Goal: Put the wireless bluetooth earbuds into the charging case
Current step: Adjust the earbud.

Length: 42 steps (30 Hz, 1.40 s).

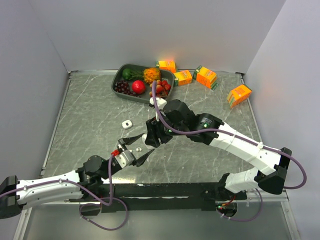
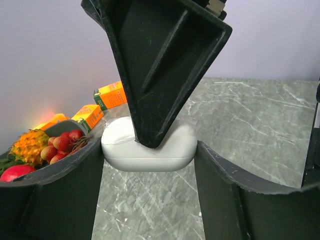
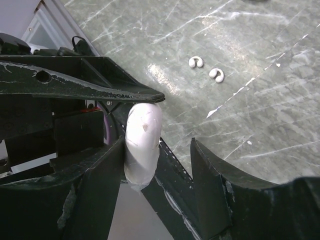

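My left gripper [image 1: 137,149] is shut on a closed white charging case [image 2: 118,146], which fills the gap between its fingertips. My right gripper [image 1: 150,135] reaches down onto the same case from above and stands open. In the right wrist view its left finger [image 3: 100,170] lies against the case [image 3: 143,135], and its right finger [image 3: 212,175] stands apart from it. Two tiny white curled earbuds [image 3: 195,62] [image 3: 217,75] lie side by side on the marble table beyond. The case is held clear of the table.
A second small white case [image 1: 126,123] lies left of the grippers, and a dark tray [image 1: 118,80] of fruit sits at the back. Orange juice cartons [image 1: 205,76] [image 1: 238,95] stand at the back right.
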Each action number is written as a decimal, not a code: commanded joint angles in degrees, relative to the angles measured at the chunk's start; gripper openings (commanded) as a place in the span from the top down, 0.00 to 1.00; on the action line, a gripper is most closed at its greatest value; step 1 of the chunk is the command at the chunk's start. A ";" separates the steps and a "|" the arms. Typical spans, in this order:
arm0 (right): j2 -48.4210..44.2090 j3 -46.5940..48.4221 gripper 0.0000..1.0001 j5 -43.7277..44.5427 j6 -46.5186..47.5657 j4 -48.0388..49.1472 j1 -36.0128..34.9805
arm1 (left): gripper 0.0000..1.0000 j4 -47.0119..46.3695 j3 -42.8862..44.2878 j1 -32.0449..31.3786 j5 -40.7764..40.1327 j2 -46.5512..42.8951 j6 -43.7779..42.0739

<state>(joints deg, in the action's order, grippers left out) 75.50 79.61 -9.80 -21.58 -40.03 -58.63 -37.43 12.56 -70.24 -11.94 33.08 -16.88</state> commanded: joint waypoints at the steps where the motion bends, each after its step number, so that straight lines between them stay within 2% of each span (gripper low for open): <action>1: 0.78 2.56 0.40 -2.14 0.31 1.18 -0.17 | 0.99 -1.42 2.03 -0.34 -0.80 -0.91 -0.26; 5: 0.87 2.39 0.50 -3.90 -0.04 1.88 0.01 | 0.99 -1.68 1.86 -0.34 -1.06 -1.26 -0.08; 12: 1.58 2.21 0.49 -5.84 -0.56 1.80 0.27 | 0.99 -1.94 1.68 -0.25 -1.59 -1.79 0.01; 14: 1.23 1.86 0.53 -5.67 -0.83 2.24 0.36 | 0.99 -1.77 1.68 -0.25 -1.59 -1.97 -0.08; 18: 0.08 0.63 0.70 -5.75 -1.79 3.56 0.89 | 0.99 -1.33 1.77 -0.34 -1.68 -2.32 0.45; 20: -0.62 0.28 0.82 -6.02 -1.97 4.34 1.24 | 0.99 -1.15 1.94 -0.25 -2.29 -2.41 0.71; 21: -0.97 -0.33 0.95 -6.54 -2.06 4.78 1.33 | 0.99 -1.15 1.86 -0.25 -2.47 -2.41 1.06; 22: -1.23 -0.60 1.00 -6.89 -2.58 5.74 1.59 | 0.97 -1.15 1.94 -0.25 -2.73 -2.49 1.15; 23: -1.85 -0.86 1.00 -7.33 -2.85 6.10 1.94 | 0.93 -1.15 1.95 -0.34 -3.52 -2.49 1.67; 24: -2.11 -1.39 1.00 -7.94 -3.28 6.54 2.20 | 0.69 -1.24 2.03 -0.34 -3.96 -2.58 1.77; 26: -3.60 -1.92 1.00 -10.05 -3.72 8.47 3.17 | 0.49 -1.42 2.12 -0.25 -6.06 -2.76 2.55; 27: -4.13 -2.70 1.00 -10.93 -4.51 9.35 3.69 | 0.34 -2.20 1.86 -0.25 -7.20 -3.28 2.82; 29: -5.97 -3.58 1.00 -14.88 -5.66 12.06 5.97 | 0.22 -3.00 1.51 -0.25 -8.79 -3.98 3.35; 30: -6.59 -4.55 1.00 -16.63 -7.05 13.13 6.77 | 0.04 -3.35 1.24 -0.25 -10.19 -4.77 3.44; 32: -8.87 -6.30 1.00 -22.41 -9.25 18.19 10.44 | 0.04 -3.18 1.33 -0.25 -11.43 -5.39 3.44; 35: -12.30 -13.75 1.00 -31.37 -15.84 26.20 16.33 | 0.04 -2.12 1.68 -0.34 -12.93 -6.53 3.52; 38: -14.33 -20.43 1.00 -39.73 -24.18 39.47 19.51 | 0.04 -1.68 1.59 -0.34 -13.80 -7.50 3.79; 39: -14.51 -22.38 1.00 -41.94 -30.04 50.03 20.82 | 0.04 -1.77 1.59 -0.25 -14.33 -7.50 3.96; 41: -13.99 -27.98 1.00 -45.20 -37.18 62.46 21.63 | 0.04 -3.51 1.33 -0.25 -15.30 -7.42 3.70; 42: -13.46 -29.94 1.00 -47.39 -45.48 68.97 22.15 | 0.04 -4.14 1.42 -0.34 -15.48 -6.81 3.53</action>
<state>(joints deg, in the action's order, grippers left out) 61.30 56.82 -44.18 -45.01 -2.00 -38.15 -37.52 12.56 -70.39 -24.40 26.00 -13.82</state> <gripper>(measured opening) 0.361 0.963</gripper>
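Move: Between the left hand's fingertips, about 1 cm to the right of its hand point, sits the white charging case. From the right hand the case is some 2 cm left, 1 cm back and 1 cm lower. On the table about 22 cm below both hands, two loose earbuds lie around 10 cm left and 3 cm ahead of the right hand; the square white case lies roughly 14 cm left and 16 cm ahead of it. Easing back and slightly left by about 1 cm, the right hand closes its fingers on the charging case still held by the left. The left fingers then open wide and retreat some 5 cm left, up and a little forward, while the right hand carries the case up about 6 cm and to the right, its fingers swinging up some 35 degrees from their downward slant. ##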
